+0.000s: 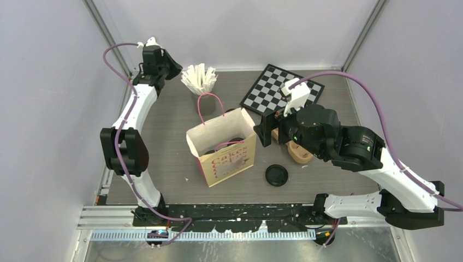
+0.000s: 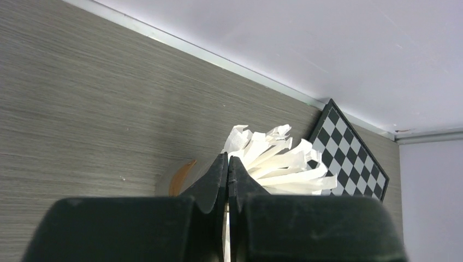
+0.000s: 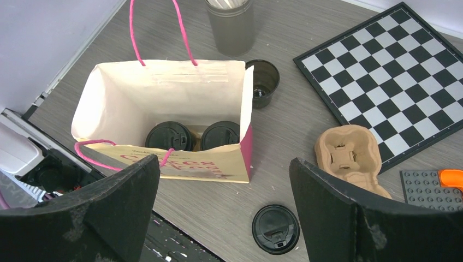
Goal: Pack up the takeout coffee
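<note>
Two black lidded takeout coffee cups (image 3: pixel 170 136) (image 3: pixel 220 135) stand side by side inside an open cream paper bag (image 3: pixel 164 93) with pink handles, at the table's middle (image 1: pixel 221 147). A lidless black cup (image 3: pixel 262 82) stands just behind the bag. A loose black lid (image 3: pixel 275 228) (image 1: pixel 276 175) lies flat in front and to the right of the bag. My right gripper (image 3: pixel 224 202) hovers open above the bag's right side (image 1: pixel 267 131), holding nothing. My left gripper (image 2: pixel 228 159) is shut at the back left (image 1: pixel 170 67), just beside the white stirrers (image 2: pixel 278 164).
A grey cup of stirrers (image 1: pixel 201 82) stands behind the bag. A chessboard (image 1: pixel 281 90) lies at the back right. The brown pulp carrier (image 3: pixel 349 155) sits right of the bag, with a grey studded plate (image 3: pixel 428 188) and an orange brick (image 3: pixel 451 177) beyond.
</note>
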Robot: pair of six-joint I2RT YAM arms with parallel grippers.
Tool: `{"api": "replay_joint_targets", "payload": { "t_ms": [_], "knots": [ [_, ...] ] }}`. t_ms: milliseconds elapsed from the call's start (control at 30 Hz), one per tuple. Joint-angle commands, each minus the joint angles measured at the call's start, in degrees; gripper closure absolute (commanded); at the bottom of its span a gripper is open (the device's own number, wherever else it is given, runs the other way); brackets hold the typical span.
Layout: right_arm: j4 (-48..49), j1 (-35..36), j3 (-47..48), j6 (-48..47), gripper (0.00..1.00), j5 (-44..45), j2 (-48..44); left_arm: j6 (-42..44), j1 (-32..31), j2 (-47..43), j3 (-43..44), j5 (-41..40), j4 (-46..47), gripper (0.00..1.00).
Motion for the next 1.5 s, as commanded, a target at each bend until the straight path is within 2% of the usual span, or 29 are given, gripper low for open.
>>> {"api": "replay_joint_targets", "payload": {
  "t_ms": [0, 267, 433, 600, 833, 933, 1133, 1367, 1467],
  "knots": [
    [2.8, -0.2, 2.1, -0.3, 0.08, 0.3, 0.1, 3.5, 0.3, -5.5, -1.5, 2.2, 4.4, 1.0],
    [4.0, -0.2, 1.4, -0.6, 0.08, -1.5, -1.2, 8.4, 0.3, -13.5, -0.4, -2.2, 3.5, 1.0],
    [5.0, -0.2, -0.5, -1.0, 0.08, -2.1, -3.2, 11.1, 0.3, -17.9, 3.7, -1.4, -2.9, 1.0],
    [5.9, -0.2, -2.1, -1.5, 0.08, -3.0, -5.1, 9.0, 0.4, -24.8, 6.6, 1.3, -10.3, 1.0],
    [5.8, -0.1, -2.8, -2.9, 0.07, -3.2, -7.6, 7.8, 0.3, -32.8, 13.1, 10.2, -25.1, 1.0],
    [5.9, -0.1, -3.5, -3.4, 0.07, -3.7, -8.7, 5.4, 0.4, -37.5, 12.7, 13.4, -28.2, 1.0],
    [5.8, -0.2, -5.2, -4.0, 0.07, -4.8, -10.6, -4.5, 0.3, -45.1, 6.7, 20.8, -25.3, 1.0],
    [5.8, -0.1, -6.8, -4.5, 0.07, -5.1, -12.7, -14.5, 0.3, -48.7, -6.5, 32.2, -11.1, 1.0],
    [5.8, -0.2, -7.2, -5.0, 0.07, -5.4, -13.5, -16.0, 0.3, -48.2, -9.7, 34.3, -7.4, 1.0]
  ]
}}
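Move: The left fingers have already closed on a straw end at the fan's left. The bag's middle lies about 30 cm back, 20 cm right and 14 cm below; the straw pot is 9 cm right, 1 cm back and 16 cm below. The empty dark cup stands beyond the bag, 11 cm back and 23 cm right of this hand, 18 cm down. From the right hand, the bag is 15 cm left, 4 cm ahead, 25 cm below. Left draws its pinched straw some 30 cm back and 25 up from the pot; right eases back-right. ##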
